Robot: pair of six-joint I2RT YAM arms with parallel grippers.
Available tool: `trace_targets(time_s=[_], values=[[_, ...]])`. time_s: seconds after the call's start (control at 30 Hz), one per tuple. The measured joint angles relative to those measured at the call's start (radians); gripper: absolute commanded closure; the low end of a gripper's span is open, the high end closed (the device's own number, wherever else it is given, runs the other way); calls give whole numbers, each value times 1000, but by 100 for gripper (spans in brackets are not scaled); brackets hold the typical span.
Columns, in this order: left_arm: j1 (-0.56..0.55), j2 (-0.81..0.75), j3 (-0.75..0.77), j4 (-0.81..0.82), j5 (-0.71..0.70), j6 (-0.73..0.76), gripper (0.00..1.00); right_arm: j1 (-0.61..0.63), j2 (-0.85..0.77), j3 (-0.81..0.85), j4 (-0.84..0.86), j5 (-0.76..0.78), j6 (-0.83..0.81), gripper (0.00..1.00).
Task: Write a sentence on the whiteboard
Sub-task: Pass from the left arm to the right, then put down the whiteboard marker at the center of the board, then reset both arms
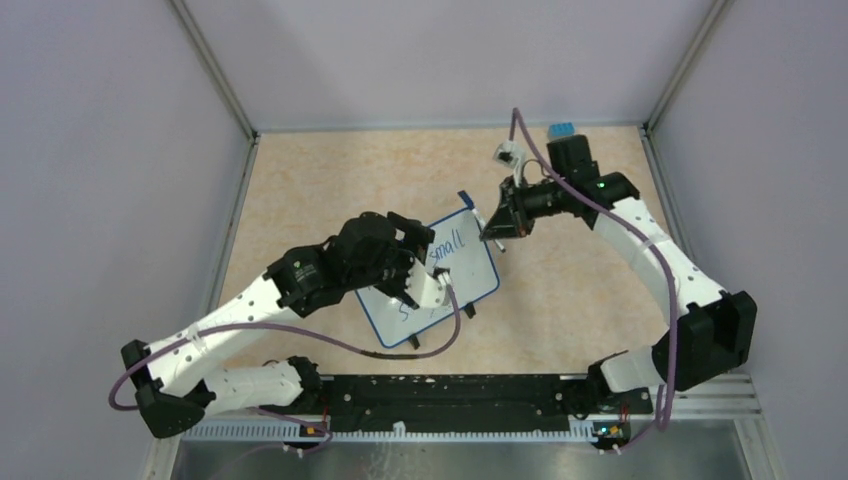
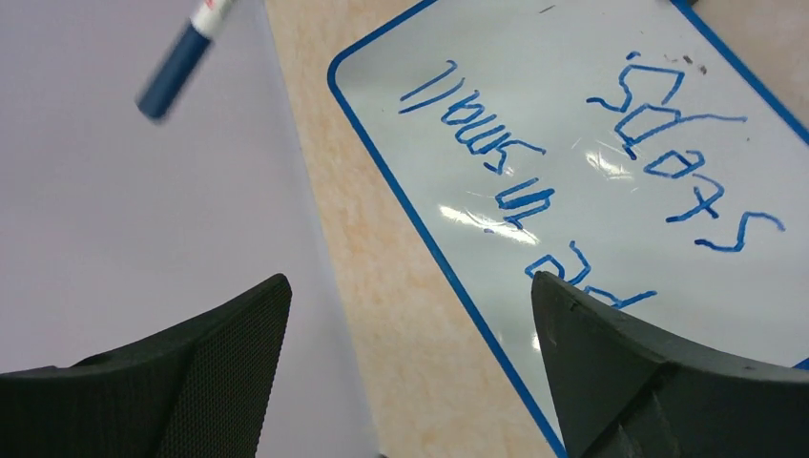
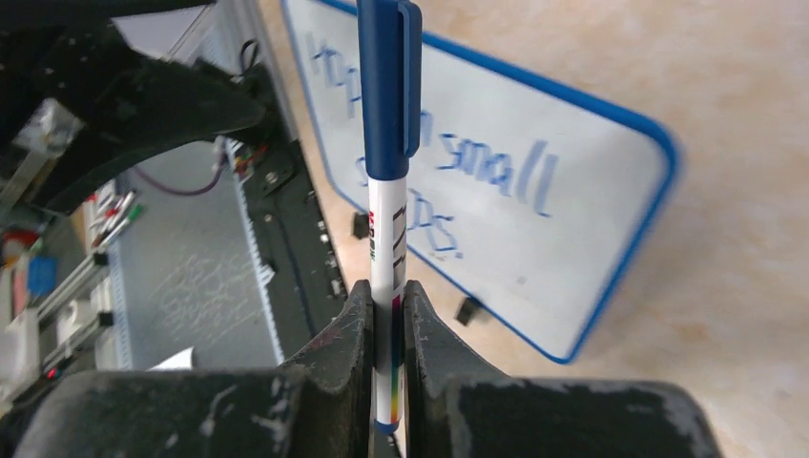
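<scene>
The whiteboard (image 1: 472,277) lies on the beige table, its blue rim and black clip feet showing. The sentence (image 2: 611,162) in blue marker runs over two lines; "small" (image 1: 447,245) is readable from above. My left gripper (image 2: 410,296) hovers above the board's far-left part, jaws wide apart with nothing between them. A capped marker (image 3: 388,143), with a white barrel and blue cap, is held slanted in my right gripper (image 3: 388,301), which is shut on it. That gripper (image 1: 497,226) hangs above the board's far right corner. The left arm hides part of the writing in the top view.
A black rail (image 1: 450,400) with the arm bases runs along the near edge. Purple walls and metal posts (image 1: 215,70) enclose the table. A white connector (image 1: 507,153) and a purple cable loop near the right wrist. The left arm's purple cable (image 1: 330,345) drapes by the board.
</scene>
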Motion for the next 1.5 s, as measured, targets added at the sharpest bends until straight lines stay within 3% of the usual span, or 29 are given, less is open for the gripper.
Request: trace_targets(time_s=[0.2, 0.37, 0.57, 0.8, 0.97, 1.07, 1.2, 1.33, 1.5], values=[[208, 104, 167, -16, 137, -360, 1, -225, -34, -3, 32, 21, -10, 100], [475, 213, 297, -17, 332, -687, 1, -379, -38, -50, 16, 127, -93, 100], [769, 264, 276, 0, 481, -902, 1, -484, -38, -201, 21, 294, -190, 100], [1020, 280, 134, 23, 565, -934, 1, -559, 48, -399, 97, 506, -283, 100], [1073, 261, -16, 36, 560, -917, 1, -597, 80, -501, 170, 612, -306, 100], [1102, 248, -77, 42, 565, -900, 1, -612, 100, -512, 208, 647, -308, 83], [1149, 241, -118, 45, 565, -876, 1, -615, 100, -514, 257, 676, -303, 67], [1163, 243, -120, 45, 576, -858, 1, -615, 100, -515, 269, 680, -299, 60], [1173, 290, -114, 33, 604, -846, 1, -616, 93, -515, 257, 679, -291, 44]])
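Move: The right gripper, pen already in its fingers, hangs over the right part of the whiteboard. The bare table where the pen will go lies about 28 cm to its right, 5 cm ahead and 23 cm below; the whiteboard's middle is roughly 11 cm to its left, 3 cm ahead and 23 cm below. From the empty left gripper, that bare spot lies some 37 cm to the right, 7 cm ahead and 25 cm below. Carry the pen right about 28 cm, bowing forward at first and then sinking some 23 cm to the bare table right of the whiteboard, while turning the right gripper's fingers from pointing left to pointing down. There, open them about halfway and let go of the pen. Meanwhile swing the wide-open left gripper left and forward away from the handover, rising briefly, then lowering it while turning it counter-clockwise. ##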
